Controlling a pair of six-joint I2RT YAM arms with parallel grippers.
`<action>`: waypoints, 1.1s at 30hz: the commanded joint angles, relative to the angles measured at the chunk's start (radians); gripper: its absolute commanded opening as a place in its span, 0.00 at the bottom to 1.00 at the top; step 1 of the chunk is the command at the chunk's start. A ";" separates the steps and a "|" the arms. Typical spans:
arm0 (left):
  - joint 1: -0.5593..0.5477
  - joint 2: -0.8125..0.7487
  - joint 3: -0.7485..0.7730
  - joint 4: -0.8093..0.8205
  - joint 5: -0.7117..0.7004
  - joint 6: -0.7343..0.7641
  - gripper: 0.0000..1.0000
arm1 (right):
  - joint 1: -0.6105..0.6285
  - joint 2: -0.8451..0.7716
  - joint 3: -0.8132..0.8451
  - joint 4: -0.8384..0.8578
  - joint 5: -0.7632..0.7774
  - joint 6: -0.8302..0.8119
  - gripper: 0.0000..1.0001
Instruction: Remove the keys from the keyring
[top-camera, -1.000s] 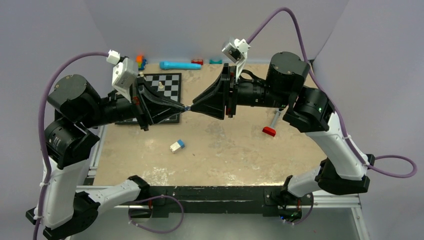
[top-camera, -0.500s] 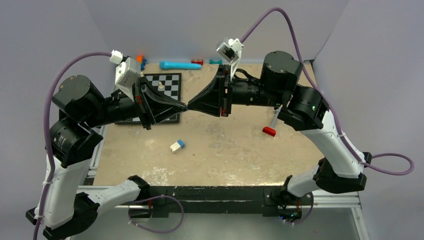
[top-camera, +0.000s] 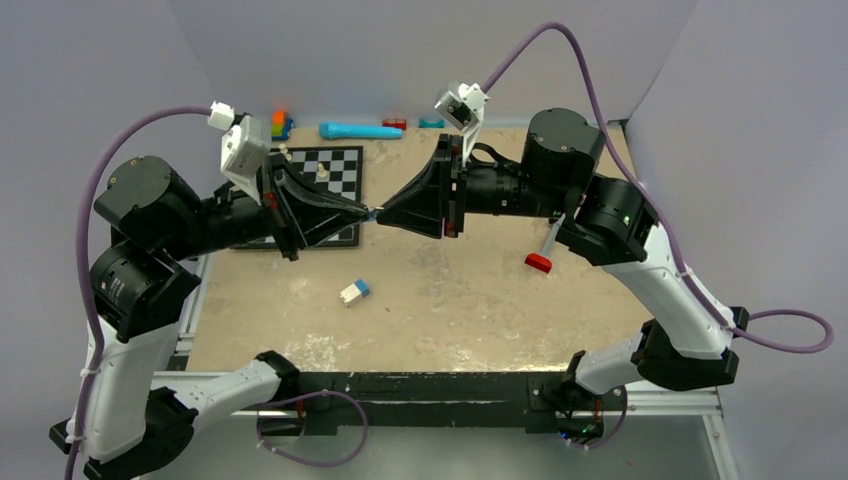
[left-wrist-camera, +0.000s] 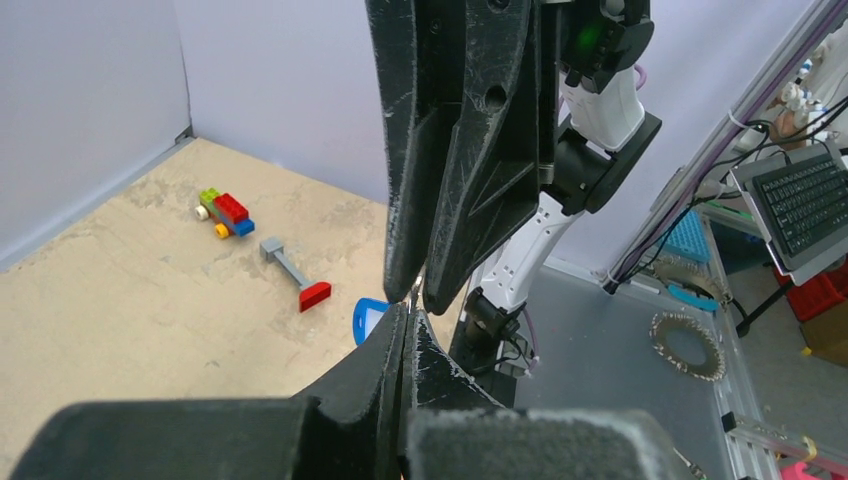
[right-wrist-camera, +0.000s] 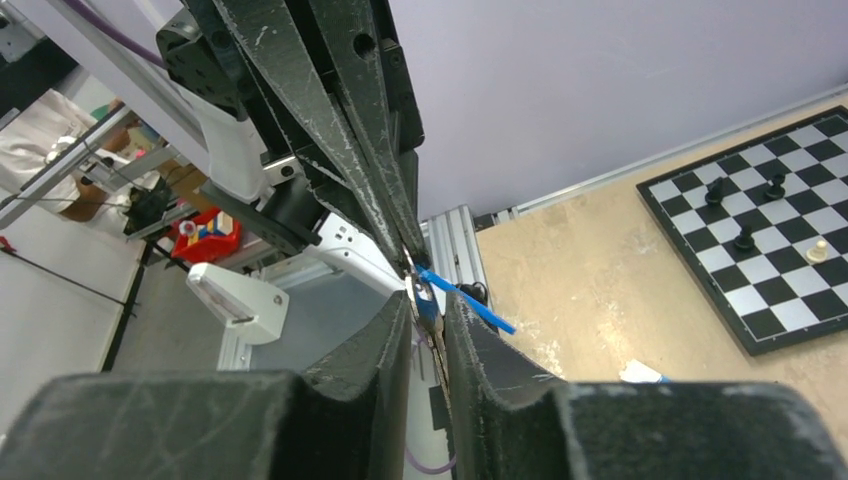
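My two grippers meet tip to tip in mid-air above the table, by the chessboard's right edge. The left gripper (top-camera: 366, 212) (left-wrist-camera: 410, 308) is shut, with a thin glint of metal, the keyring (left-wrist-camera: 414, 293), at its tips. A blue plastic tag (left-wrist-camera: 368, 320) hangs beside them and shows edge-on as a blue strip (right-wrist-camera: 470, 306) in the right wrist view. The right gripper (top-camera: 380, 213) (right-wrist-camera: 429, 306) has its jaws a narrow gap apart, closing around the keys (right-wrist-camera: 425, 299): a small blue head and a pale silver blade. The ring itself is mostly hidden.
A chessboard (top-camera: 322, 180) with a few pieces lies at the back left. A white-and-blue block (top-camera: 354, 291) sits in the middle of the table. A grey tool with a red head (top-camera: 541, 258) lies on the right. A long blue object (top-camera: 360, 130) and coloured bricks (top-camera: 281, 122) line the back.
Both grippers have stayed tip to tip. The joined tips swayed slightly and came back, and both wrists have shifted a little to the left.
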 joint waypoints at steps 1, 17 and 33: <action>-0.001 -0.007 0.001 0.063 -0.024 -0.026 0.00 | 0.002 -0.023 -0.006 0.035 -0.010 0.006 0.18; -0.001 -0.030 -0.061 0.158 -0.032 -0.089 0.00 | 0.002 -0.023 -0.019 0.079 -0.007 0.030 0.00; -0.002 -0.093 -0.191 0.329 -0.110 -0.197 0.00 | 0.001 -0.041 -0.067 0.154 -0.013 0.063 0.00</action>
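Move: The key end of the metal bunch sits right at the right hand's open fingertips, about 1 cm to the left and level with them. The blue tag hangs roughly 2 cm ahead and 3 cm below the right hand, and the left fingertips, shut on the keyring, are some 3 cm to its left. From the left hand the key end lies about 2 cm to the right, level; the blue tag is about 2 cm ahead, 3 cm to the right and 3 cm below. Closing from about a quarter open, the right fingers pinch the thin metal at the key end while the hand stays in place, then it rises barely 1 cm. The left hand keeps its shut grip on the keyring, eases up about 1 cm and slightly forward, and tilts its fingertips upward by some 10 degrees. ##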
